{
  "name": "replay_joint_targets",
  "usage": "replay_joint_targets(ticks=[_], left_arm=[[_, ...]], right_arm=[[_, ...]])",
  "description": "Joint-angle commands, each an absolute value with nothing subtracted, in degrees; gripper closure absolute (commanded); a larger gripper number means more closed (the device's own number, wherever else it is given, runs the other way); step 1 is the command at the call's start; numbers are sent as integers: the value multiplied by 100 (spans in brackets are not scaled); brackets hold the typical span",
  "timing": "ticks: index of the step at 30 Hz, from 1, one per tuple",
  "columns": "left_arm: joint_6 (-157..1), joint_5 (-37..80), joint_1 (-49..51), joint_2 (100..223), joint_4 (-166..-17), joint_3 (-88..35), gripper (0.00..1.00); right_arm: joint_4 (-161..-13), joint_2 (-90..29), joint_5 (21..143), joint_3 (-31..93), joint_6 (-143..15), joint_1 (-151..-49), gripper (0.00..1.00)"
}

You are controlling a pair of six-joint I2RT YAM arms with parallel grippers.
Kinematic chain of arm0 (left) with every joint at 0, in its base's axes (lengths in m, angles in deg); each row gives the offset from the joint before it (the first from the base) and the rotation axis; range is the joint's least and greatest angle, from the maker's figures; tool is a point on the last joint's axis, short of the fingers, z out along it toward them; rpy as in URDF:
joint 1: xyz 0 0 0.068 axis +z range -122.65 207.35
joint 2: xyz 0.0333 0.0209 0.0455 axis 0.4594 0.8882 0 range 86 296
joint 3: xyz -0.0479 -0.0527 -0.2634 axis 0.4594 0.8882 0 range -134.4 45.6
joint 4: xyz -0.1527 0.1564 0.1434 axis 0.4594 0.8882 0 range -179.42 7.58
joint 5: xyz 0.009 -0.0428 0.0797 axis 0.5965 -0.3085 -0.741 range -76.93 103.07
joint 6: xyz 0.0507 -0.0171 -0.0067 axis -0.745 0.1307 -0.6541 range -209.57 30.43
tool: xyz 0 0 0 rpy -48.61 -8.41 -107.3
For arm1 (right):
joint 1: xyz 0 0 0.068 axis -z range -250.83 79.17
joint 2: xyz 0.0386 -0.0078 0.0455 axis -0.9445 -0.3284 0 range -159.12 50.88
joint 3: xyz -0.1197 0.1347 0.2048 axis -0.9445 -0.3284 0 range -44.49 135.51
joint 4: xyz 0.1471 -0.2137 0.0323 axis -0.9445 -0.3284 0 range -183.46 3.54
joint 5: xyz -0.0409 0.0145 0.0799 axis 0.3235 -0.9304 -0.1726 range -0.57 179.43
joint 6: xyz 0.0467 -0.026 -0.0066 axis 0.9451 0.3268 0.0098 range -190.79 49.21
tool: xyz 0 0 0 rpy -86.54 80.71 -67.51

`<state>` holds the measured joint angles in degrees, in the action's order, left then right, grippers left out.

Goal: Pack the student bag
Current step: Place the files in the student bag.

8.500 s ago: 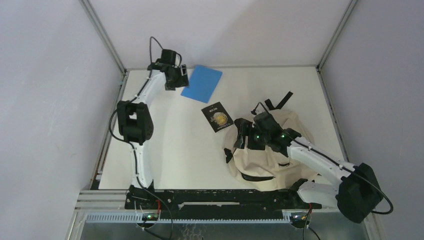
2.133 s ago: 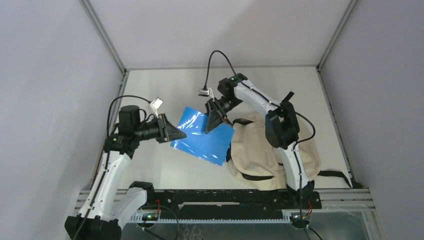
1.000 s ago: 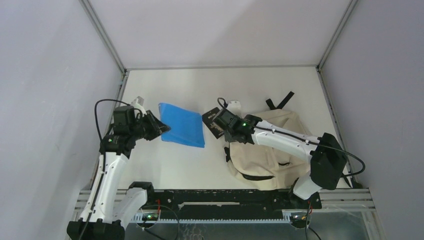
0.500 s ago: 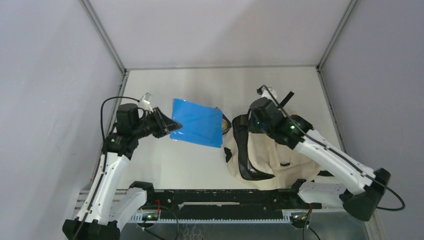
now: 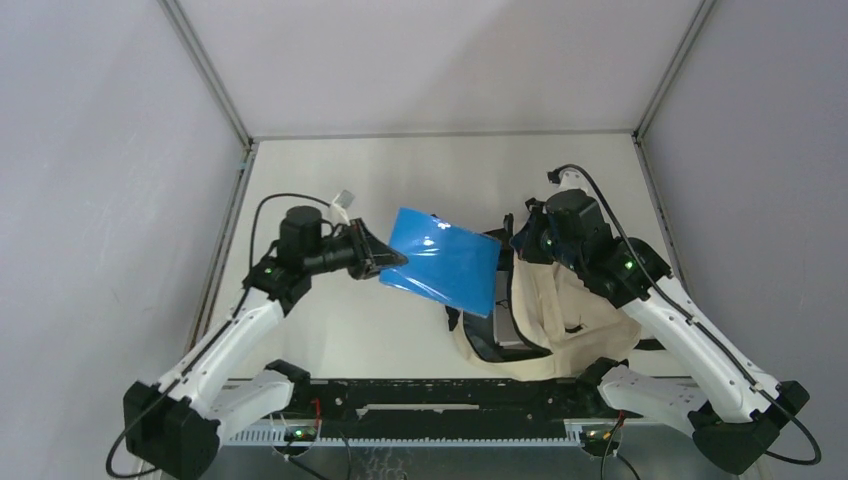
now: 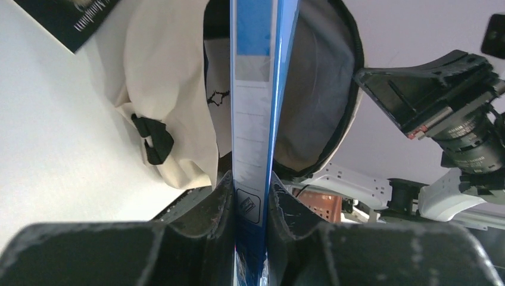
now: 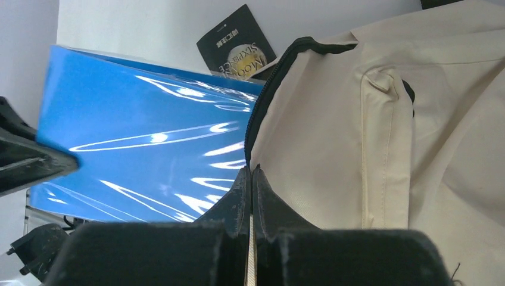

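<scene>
The student bag, cream with black zip lines, lies at the right of the table with its mouth held open toward the left. My right gripper is shut on the bag's cream rim beside the zip; in the right wrist view the gripper has a strip of fabric pinched between its jaws. My left gripper is shut on a glossy blue folder, held off the table. Seen edge-on, the folder points into the bag's dark grey inside, and the left gripper clamps its spine.
A black booklet with gold print lies flat on the table just left of the bag, partly under the raised folder. Grey walls close in the table on three sides. A black rail runs along the near edge.
My left arm has carried the blue folder to the right, up to the bag's mouth. My right gripper has shut on the bag's rim and pulled it up and back, opening the bag.
</scene>
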<state>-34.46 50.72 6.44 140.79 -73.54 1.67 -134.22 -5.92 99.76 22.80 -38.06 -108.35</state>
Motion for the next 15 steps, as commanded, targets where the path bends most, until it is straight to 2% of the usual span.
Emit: replay_joint_targets(ticks=[1,8,15], left_arm=[[-2710,4632,16,14591,-8353,272,100],[-2359,3866,-1027,16028,-8525,-226,100],[-1809,2558,-2084,16833,-8659,-785,100]], right_arm=[[-12982,-493,9847,2336,-3867,-10809,100],[-12875,-541,9796,2335,-3850,-10824,100],[-12682,-603,9786,2335,-3775,-10941,100]])
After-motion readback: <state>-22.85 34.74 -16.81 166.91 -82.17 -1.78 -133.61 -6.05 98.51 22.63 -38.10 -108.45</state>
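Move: To the right of the left hand, which already holds the blue file with its free end reaching right, the student bag's open mouth is centred about 20 cm off, 4 cm nearer the base and 15 cm lower. The grey book already inside lies some 21 cm right, 4 cm back and 19 cm down; the black book on the table is 8 cm right, 15 cm ahead and 23 cm down. From the right hand, the mouth is about 6 cm back, 2 cm left and 17 cm below. Swinging right towards the bag's mouth and increasingly downward, the left hand carries the pinched file about 11 cm across and 10 cm down, tipping its fingers some 10 degrees steeper so that the file's free end dips in beside the raised flap. The right hand stays put, shut on the flap's zipped edge, and keeps the mouth open. ##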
